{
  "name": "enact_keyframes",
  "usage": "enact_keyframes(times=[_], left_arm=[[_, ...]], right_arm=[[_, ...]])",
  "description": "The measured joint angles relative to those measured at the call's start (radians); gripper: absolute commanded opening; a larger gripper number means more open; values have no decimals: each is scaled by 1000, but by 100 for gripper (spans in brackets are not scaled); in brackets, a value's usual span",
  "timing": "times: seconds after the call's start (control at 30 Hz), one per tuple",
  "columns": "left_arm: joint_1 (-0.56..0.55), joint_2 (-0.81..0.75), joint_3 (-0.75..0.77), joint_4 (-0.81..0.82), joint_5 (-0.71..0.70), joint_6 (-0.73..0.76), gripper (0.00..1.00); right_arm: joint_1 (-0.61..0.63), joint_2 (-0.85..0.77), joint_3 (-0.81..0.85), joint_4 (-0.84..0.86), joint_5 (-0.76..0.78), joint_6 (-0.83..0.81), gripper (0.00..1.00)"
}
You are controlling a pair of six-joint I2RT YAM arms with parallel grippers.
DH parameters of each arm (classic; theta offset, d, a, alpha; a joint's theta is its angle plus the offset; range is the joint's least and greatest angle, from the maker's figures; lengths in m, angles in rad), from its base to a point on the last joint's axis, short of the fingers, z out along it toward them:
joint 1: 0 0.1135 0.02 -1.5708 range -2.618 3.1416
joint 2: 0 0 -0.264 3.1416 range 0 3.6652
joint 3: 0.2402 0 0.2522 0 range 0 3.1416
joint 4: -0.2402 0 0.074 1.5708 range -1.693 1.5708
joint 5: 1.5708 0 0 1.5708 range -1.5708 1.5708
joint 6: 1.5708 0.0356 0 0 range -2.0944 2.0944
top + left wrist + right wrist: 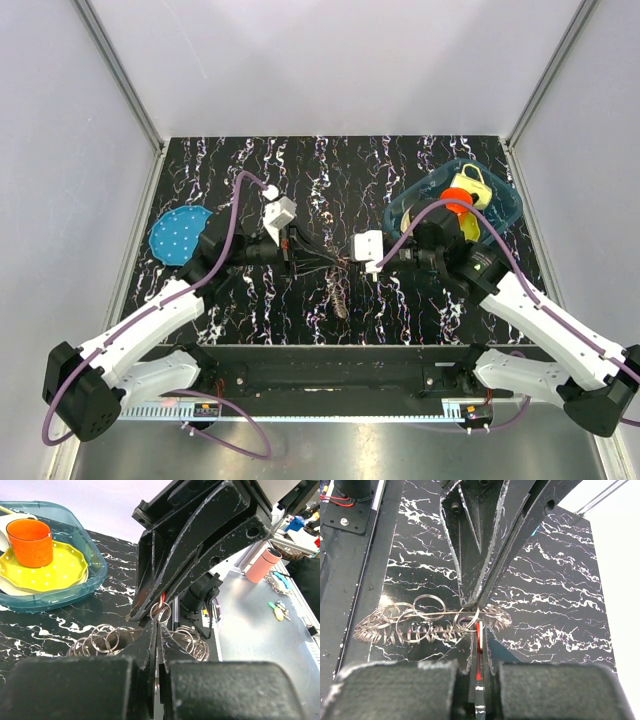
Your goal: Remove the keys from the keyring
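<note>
The keys [340,293] hang in a dull bunch between my two grippers at the table's middle. In the right wrist view the bunch [410,627] fans out to the left along the thin keyring [435,613], seen edge-on. My right gripper [479,630] is shut on a flat key with a red edge [479,652]. My left gripper [156,625] faces it tip to tip and is shut on the keyring beside a small loop [161,612]. From above, the left gripper [298,248] and the right gripper [352,258] stand with their tips almost touching.
A blue bin [503,212] at the back right holds an orange cup [456,197], a yellow plate [60,572] and a yellow piece [470,180]. A blue dotted disc [178,235] lies at the left edge. The arms' base rail [320,372] runs along the near edge.
</note>
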Motion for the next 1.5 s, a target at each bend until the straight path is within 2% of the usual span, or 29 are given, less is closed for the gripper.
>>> enact_keyframes(times=[0.3,0.57,1.1,1.17,1.2,1.27,1.3,1.43,1.5], left_arm=[[0,-19,-24,15,-65,-31,0],[0,-33,-39,20,-104,-47,0],[0,-87,-109,94,-175,-98,0],[0,-96,-113,90,-181,-94,4],[0,-104,-113,85,-185,-88,11],[0,-122,-113,67,-188,-66,15],[0,-132,-112,47,-189,-54,22],[0,-150,-95,-20,-184,-7,36],[0,-149,-76,-49,-175,17,39]], right_arm=[[0,-30,-85,143,-1,116,0],[0,-42,-113,195,11,170,0],[0,-15,-32,154,102,204,0],[0,-8,-17,129,99,183,0],[0,-5,-7,111,93,167,0],[0,-5,7,82,75,129,0],[0,-5,19,63,64,109,0],[0,-5,50,9,23,48,0],[0,-5,60,-13,2,27,0]])
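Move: The small split ring at the red key is already in the left hand's closed tips, about 1 cm to the right of its hand point. The red key is some 2 cm right and 1 cm above, still gripped by the right hand. The big keyring's middle hangs roughly 4 cm back from the left hand and 4 cm below. From the right hand, the small ring lies about 1 cm left, level in height. Drawing off to its left by about 2 cm, after a small forward drift and a slow counter-clockwise turn of some 10 degrees, the left hand at last opens its fingers about a third and lets go of the small ring. The right hand keeps its pinch on the red key, swings forward nearly 2 cm and back again, and ends about 2.5 cm higher. ##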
